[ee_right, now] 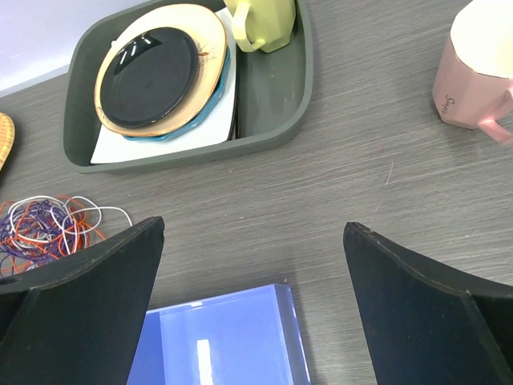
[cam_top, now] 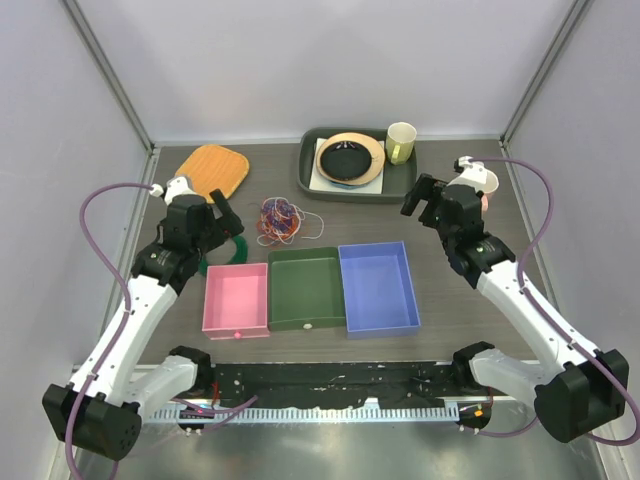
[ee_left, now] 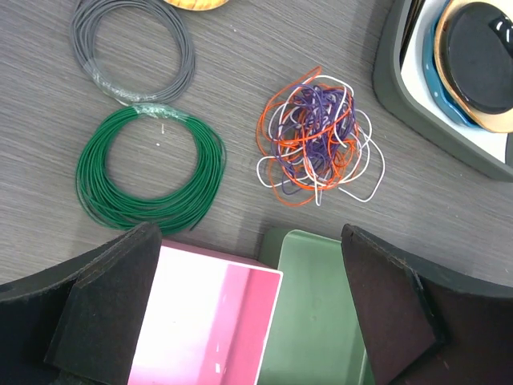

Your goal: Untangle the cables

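Observation:
The cables [cam_top: 281,220] lie as one tangled clump of thin orange, dark purple and white wires on the dark table, behind the pink and green trays. The clump also shows in the left wrist view [ee_left: 317,138] and at the left edge of the right wrist view [ee_right: 44,227]. My left gripper [cam_top: 226,214] is open and empty, held above the table left of the clump, over the back of the pink tray [ee_left: 208,321]. My right gripper [cam_top: 422,198] is open and empty, held high to the right, over the far corner of the blue tray [ee_right: 224,337].
Pink [cam_top: 236,298], green [cam_top: 306,288] and blue [cam_top: 378,288] trays stand in a row. A green wire coil [ee_left: 148,170] and a grey coil [ee_left: 132,48] lie left of the clump. A grey bin with plates [cam_top: 350,160], a yellow mug [cam_top: 401,142], a pink mug [ee_right: 477,68] and an orange mat [cam_top: 212,170] sit at the back.

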Controlling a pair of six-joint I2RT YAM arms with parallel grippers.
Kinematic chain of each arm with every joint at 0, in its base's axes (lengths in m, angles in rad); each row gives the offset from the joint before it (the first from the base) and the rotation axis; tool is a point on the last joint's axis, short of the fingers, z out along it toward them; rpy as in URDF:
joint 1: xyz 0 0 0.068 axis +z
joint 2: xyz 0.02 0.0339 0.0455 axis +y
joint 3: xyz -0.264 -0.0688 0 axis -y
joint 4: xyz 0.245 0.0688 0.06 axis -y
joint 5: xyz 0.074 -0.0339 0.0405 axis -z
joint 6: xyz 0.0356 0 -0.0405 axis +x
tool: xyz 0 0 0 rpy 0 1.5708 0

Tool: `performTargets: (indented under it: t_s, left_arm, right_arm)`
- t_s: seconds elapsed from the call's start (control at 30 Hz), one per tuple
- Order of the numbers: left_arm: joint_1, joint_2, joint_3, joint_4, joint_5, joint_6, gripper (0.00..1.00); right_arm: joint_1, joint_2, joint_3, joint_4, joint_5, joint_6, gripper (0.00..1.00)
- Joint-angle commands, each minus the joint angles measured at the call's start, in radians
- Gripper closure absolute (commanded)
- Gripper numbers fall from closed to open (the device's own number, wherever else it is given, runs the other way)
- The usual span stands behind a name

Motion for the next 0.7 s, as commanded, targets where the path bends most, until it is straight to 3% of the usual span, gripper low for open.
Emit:
performTargets:
  t_s: [0.0,0.33,0.47,0.67]
  left_arm:
    - [0.003,-0.008,-0.001,-0.001,-0.032,-0.006,0.00]
    - [0.004,-0.013,-0.024,0.031,0.001,0.010,0.00]
    - [0.003,0.007,-0.016,0.034,0.013,0.006,0.00]
    - [0.006,0.162,0.027,0.123,0.102,0.027,0.00]
  right_arm:
    - [0.000,-0.001,-0.010,0.047,-0.005,-0.001,0.00]
    - [0.000,-0.117,-0.093,0.175,-0.128,-0.026,0.00]
    - [0.000,-0.130,-0.136,0.297,-0.260,-0.043,0.00]
    - [0.003,0.126,0.001,0.354,-0.570,-0.046,0.00]
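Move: The tangled cables lie about 11 cm ahead of the left hand and 9 cm to its right, some 20 cm below it. From the right hand they are roughly 28 cm to the left and 6 cm ahead, about 22 cm down. The green coil sits some 4 cm ahead and 5 cm left of the left hand; the green box is centred about 6 cm back and 15 cm right of that hand. The tray is some 21 cm ahead and 11 cm left of the right hand. Towards the tangled cables, still high above the table, the right hand first dips and draws back a little, rises, then swings left with growing speed, about 5 cm in all; it turns nearly 20 degrees counter-clockwise and its fingers tip up slightly. The left hand hangs almost still, then starts sinking about 2 cm, edging right and forward at the end. Both grippers stay wide open, touching nothing. ##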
